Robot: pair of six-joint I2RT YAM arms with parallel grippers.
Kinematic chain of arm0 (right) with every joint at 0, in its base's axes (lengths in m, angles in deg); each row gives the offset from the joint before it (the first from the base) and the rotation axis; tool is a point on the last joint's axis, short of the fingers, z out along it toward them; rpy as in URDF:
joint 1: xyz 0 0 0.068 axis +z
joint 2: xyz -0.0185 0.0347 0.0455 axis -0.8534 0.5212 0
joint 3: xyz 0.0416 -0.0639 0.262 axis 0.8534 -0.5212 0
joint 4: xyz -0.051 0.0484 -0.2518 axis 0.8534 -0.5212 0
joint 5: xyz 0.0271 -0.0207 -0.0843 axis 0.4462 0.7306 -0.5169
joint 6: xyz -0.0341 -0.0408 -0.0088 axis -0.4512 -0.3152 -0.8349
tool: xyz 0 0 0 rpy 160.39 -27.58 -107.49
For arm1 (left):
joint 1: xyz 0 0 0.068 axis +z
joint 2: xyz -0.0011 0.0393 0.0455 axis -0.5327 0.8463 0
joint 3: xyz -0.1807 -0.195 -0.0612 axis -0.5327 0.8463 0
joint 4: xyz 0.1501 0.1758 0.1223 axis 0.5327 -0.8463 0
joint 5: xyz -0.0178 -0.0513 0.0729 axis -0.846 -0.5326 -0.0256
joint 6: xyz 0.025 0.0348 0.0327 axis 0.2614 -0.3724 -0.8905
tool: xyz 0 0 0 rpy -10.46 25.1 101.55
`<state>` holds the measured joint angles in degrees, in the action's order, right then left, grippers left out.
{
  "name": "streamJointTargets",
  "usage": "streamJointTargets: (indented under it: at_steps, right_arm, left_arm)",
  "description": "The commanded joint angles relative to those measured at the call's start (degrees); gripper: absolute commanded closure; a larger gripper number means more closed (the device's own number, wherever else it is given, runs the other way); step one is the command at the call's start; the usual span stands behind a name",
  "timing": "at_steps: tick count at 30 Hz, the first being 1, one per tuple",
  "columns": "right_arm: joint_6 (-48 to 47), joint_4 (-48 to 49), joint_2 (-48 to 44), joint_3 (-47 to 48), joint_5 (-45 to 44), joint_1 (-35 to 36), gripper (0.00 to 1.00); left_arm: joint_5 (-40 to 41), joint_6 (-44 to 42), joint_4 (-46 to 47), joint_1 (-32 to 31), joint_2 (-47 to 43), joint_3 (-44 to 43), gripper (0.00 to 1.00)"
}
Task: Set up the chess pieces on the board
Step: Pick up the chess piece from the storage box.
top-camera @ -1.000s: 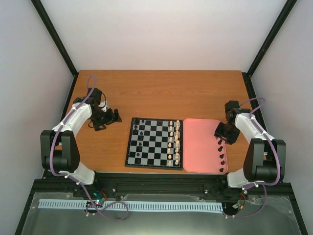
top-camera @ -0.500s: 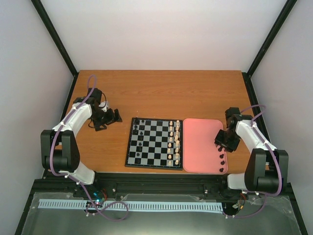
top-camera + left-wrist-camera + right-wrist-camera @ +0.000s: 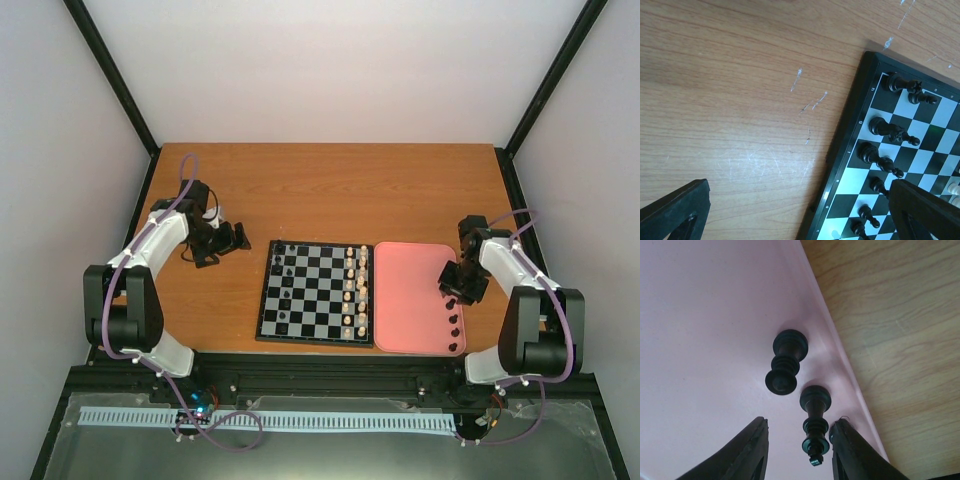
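Observation:
The board lies mid-table. Several black chess pieces stand on its left columns, and cream pieces fill its right columns. More black pieces stand in a row along the pink tray's right side. My right gripper hangs over that row. In the right wrist view its open jaws straddle a black cross-topped piece. The right finger is almost on it and the left finger stands apart. A second black piece stands just beyond. My left gripper is open over bare wood left of the board.
The tray's right rim runs close beside the straddled piece, with wooden table past it. In the left wrist view, black pieces stand on the board's nearest squares. Black frame posts rise at the table's far corners.
My right gripper has moved toward the near side along the tray's right edge, onto the row of black pieces, and its jaws have narrowed. The left arm has not moved.

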<state>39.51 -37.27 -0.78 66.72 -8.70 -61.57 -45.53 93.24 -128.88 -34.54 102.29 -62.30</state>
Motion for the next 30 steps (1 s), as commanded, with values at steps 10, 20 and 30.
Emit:
streamJointTargets:
  at_steps: [10, 20, 30]
  right_arm:
    - [-0.11, 1.19, 1.01, 0.54, -2.16, -0.62, 0.71]
    - [-0.25, 1.19, 1.68, 0.26, -2.46, -0.62, 0.76]
    - [-0.23, 1.43, 1.67, -0.46, -2.12, -0.62, 0.89]
  left_arm:
    - [-0.29, -0.55, 0.32, -0.24, 1.28, -0.81, 0.0]
    - [-0.32, -0.62, 0.5, -0.2, 1.9, -0.92, 0.0]
    - [-0.48, -0.44, 0.67, -0.28, 2.5, -0.93, 0.0]
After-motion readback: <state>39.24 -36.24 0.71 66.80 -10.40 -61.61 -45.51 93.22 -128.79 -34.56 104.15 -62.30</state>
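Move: The slim black chess piece to be gripped stands in the pink storage box, already between the right hand's open fingers, about 1 cm right of the hand point and 2 cm below it. Another black piece stands some 3 cm straight beyond it; a third lies roughly 3 cm nearer the base and slightly to its right. From the left hand, the gripped piece is about 48 cm right, 10 cm back and 7 cm below. The slim black chess piece's neck is closed in on from both sides by the right hand's fingers, which narrow slowly from about a third open to nearly shut and seem to pinch it just under the head. Meanwhile the hand, still pointing down, eases only about 0.5 cm right and 0.5 cm down to centre over it. ##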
